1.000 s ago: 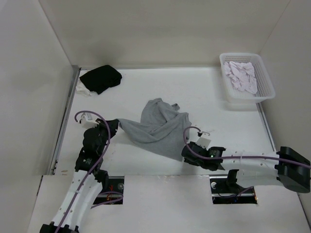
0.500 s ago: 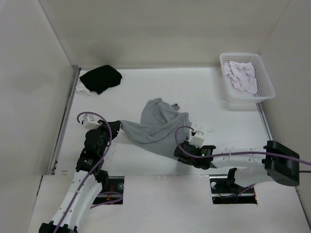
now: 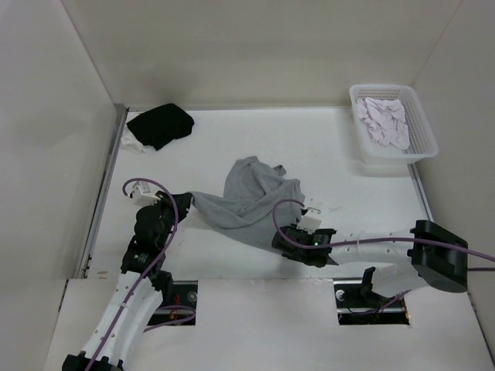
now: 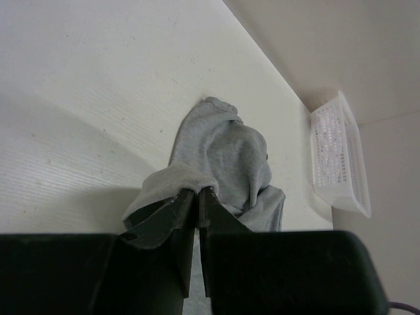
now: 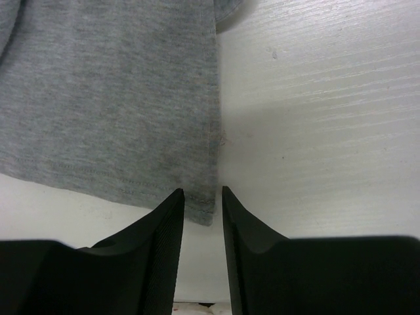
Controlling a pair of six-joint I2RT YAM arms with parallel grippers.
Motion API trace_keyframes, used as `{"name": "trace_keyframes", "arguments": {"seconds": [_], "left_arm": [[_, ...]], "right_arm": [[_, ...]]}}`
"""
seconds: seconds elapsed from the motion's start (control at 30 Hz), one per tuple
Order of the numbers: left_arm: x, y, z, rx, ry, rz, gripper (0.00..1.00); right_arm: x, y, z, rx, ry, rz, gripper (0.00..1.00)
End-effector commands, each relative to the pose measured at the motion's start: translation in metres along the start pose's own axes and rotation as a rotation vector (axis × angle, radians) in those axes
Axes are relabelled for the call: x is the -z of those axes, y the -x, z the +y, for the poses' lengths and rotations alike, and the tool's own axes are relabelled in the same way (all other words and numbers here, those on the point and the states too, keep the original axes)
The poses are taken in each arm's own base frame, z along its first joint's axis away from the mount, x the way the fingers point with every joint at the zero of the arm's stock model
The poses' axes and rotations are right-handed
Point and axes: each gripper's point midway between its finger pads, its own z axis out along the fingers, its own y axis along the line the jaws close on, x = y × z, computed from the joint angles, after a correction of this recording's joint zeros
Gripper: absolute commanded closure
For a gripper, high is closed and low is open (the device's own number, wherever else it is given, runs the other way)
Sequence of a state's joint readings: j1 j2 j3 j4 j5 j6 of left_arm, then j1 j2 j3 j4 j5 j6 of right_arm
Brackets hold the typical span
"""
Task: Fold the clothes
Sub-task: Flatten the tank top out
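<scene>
The clothes, a grey T-shirt (image 3: pixel 251 197), lie crumpled in the middle of the table. My left gripper (image 3: pixel 184 202) is shut on the shirt's left edge, and in the left wrist view the cloth (image 4: pixel 223 147) drapes over the closed tips of that gripper (image 4: pixel 198 190). At the shirt's near right corner is my right gripper (image 3: pixel 285 239). In the right wrist view this gripper (image 5: pixel 203 190) has its jaws a little apart, with the hemmed corner of the shirt (image 5: pixel 111 98) lying flat between the tips, not pinched.
A black garment (image 3: pixel 160 124) lies at the back left over a small white piece (image 3: pixel 131 141). At the back right stands a white basket (image 3: pixel 421 131) holding a pale cloth (image 3: pixel 384 120). Walls close in the table on the left, back and right.
My right arm has slid left along the near edge to the shirt's corner, and its jaws have narrowed. The left gripper has kept its hold and place.
</scene>
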State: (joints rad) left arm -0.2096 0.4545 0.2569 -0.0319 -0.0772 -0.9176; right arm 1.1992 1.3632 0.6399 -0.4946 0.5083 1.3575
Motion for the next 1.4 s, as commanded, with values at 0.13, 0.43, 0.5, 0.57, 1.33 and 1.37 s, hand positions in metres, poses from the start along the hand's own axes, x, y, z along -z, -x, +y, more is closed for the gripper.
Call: {"name": "trace_keyframes", "arguments": {"seconds": [0.13,0.43,0.5,0.57,1.33,1.37], "left_arm": [[-0.002,0.014,-0.016,0.007,-0.056,-0.048,0.95],[-0.005,0.013,-0.016,0.002,-0.054,-0.045,0.95],[-0.006,0.016,-0.017,0.007,-0.053,-0.053,0.95],[-0.007,0.024,-0.027,0.022,-0.066,-0.061,0.95],[0.179,0.311,-0.317,0.082,-0.595,-0.747,0.96],[0.171,0.312,-0.314,0.073,-0.571,-0.749,0.96]], "right_arm": [[-0.005,-0.021,-0.021,0.068,-0.075,0.085,0.73],[-0.004,-0.017,-0.014,0.004,-0.001,0.059,0.97],[0.008,0.003,-0.006,-0.036,0.057,-0.015,0.99],[0.03,0.032,0.005,-0.067,0.122,-0.104,1.0],[0.518,0.392,0.048,-0.071,0.707,-1.228,1.0],[0.52,0.395,0.054,-0.059,0.699,-1.254,1.0]]}}
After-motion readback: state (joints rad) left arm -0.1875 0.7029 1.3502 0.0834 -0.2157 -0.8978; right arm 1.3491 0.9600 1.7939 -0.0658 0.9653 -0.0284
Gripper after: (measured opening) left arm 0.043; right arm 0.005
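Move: The free hem corner of the tank top lies right between my open right fingertips, about 1 cm below them and level with them both ways. The shirt's bunched shoulder end lies flat some 20 cm ahead of it and 6 cm to the left. The other hem corner, already pinched in my left hand, hangs about 22 cm to the left, 11 cm ahead and 13 cm up. From my left hand the free corner is roughly 12 cm back, 22 cm right and 15 cm below. I shut my right fingers on the hem corner almost in place while my left hand keeps its pinch, then whip both hands up from the table. My right rises about 60 cm and swings some 12 cm right, fingers tipping up about 75 degrees; my left goes up nearly 50 cm, ending about 8 cm back and a little left, fingers tipping up too, so the hem spreads between them. ##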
